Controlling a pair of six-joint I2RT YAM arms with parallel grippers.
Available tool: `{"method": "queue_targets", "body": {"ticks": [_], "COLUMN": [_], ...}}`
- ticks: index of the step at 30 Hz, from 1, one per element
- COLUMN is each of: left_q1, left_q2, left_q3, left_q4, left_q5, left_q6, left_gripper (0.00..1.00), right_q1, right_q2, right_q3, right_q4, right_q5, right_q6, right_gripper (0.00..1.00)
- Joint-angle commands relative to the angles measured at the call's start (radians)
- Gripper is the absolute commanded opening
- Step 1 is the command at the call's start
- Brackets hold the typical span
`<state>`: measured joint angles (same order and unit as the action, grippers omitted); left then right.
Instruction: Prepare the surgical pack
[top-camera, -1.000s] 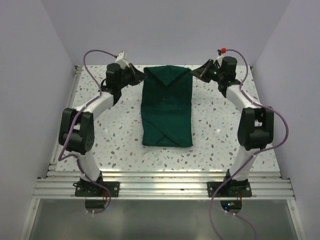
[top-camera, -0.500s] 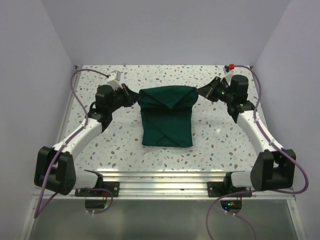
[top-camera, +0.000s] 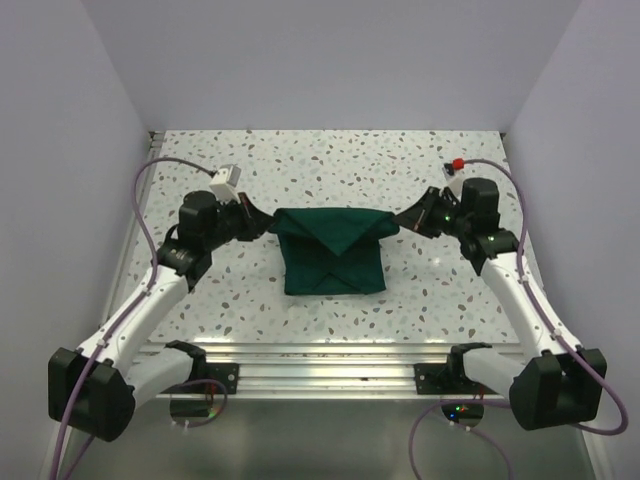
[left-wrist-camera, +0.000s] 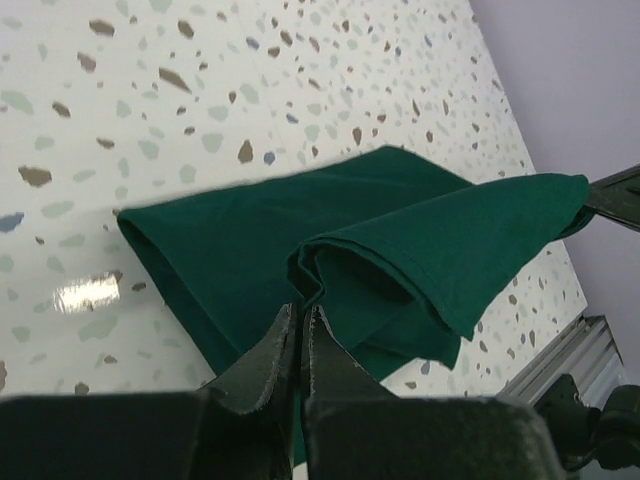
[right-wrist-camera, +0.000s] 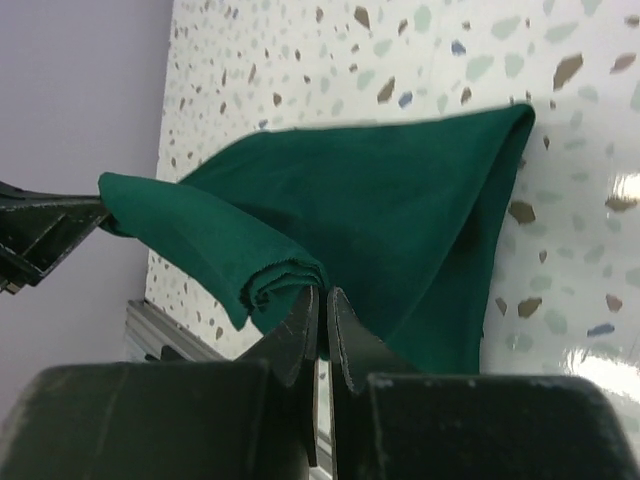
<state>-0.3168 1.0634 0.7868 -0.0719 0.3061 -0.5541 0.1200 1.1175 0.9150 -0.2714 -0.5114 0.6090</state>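
The surgical pack (top-camera: 332, 262) is a dark green fabric bundle lying mid-table. Its far flap is lifted and stretched between the two grippers. My left gripper (top-camera: 268, 226) is shut on the flap's left corner, and my right gripper (top-camera: 398, 222) is shut on its right corner. In the left wrist view the closed tips (left-wrist-camera: 301, 312) pinch a fold of the green cloth (left-wrist-camera: 420, 235), with the other gripper (left-wrist-camera: 615, 195) at the far end. In the right wrist view the closed tips (right-wrist-camera: 322, 295) bite the rolled edge of the cloth (right-wrist-camera: 400, 190).
The speckled white table (top-camera: 250, 160) is enclosed by pale walls at the left, back and right. An aluminium rail (top-camera: 330, 362) runs along the near edge, carrying both arm bases. Purple cables loop beside each arm.
Both arms have drawn the far flap toward the near edge, folding it over the bundle. The pack now looks shorter front to back. Both grippers stayed shut.
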Motion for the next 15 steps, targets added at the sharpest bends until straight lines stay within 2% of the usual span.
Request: {"method": "queue_targets", "body": {"ticks": [1,8,15], "left_q1": [-0.005,-0.027,-0.061], "left_q2": [-0.019,-0.04,-0.043], "left_q3": [-0.06,-0.216,-0.314], "left_q4": [-0.104,-0.071,-0.091], "left_q5": [0.04,0.064,0.07], "left_q6": [0.028,-0.053,-0.093], "left_gripper": [0.0,0.0,0.0], "right_q1": [0.012,0.02,0.02], "right_q2": [-0.03,-0.045,0.056], "right_q3": [-0.053,-0.201,-0.22], "right_q4": [-0.089,-0.109,-0.17], "right_q5": [0.001,0.007,0.048], "right_q6": [-0.026,-0.037,-0.124], "right_gripper": [0.0,0.0,0.0]}}
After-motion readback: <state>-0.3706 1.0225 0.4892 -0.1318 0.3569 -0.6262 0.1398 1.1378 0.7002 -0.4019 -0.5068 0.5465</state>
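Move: My left hand holds one corner of the green cloth's lifted edge. The near left corner of the folded cloth, where I take it, lies about 7 cm back, 2 cm to its right and 20 cm below. From my right hand, the near right corner lies some 7 cm back, 1 cm left and 20 cm below. The cloth's far fold is roughly 12 cm ahead of both hands, its middle about 15 cm inward and 19 cm below. I bring both hands down together about 12 cm while drawing them back, my left some 8 cm and my right about 6, carrying the lifted edge towards the near end of the folded cloth. My fingers tip about 20 degrees further down, and both grippers stay shut, still pinching the edge and holding it stretched between them. ##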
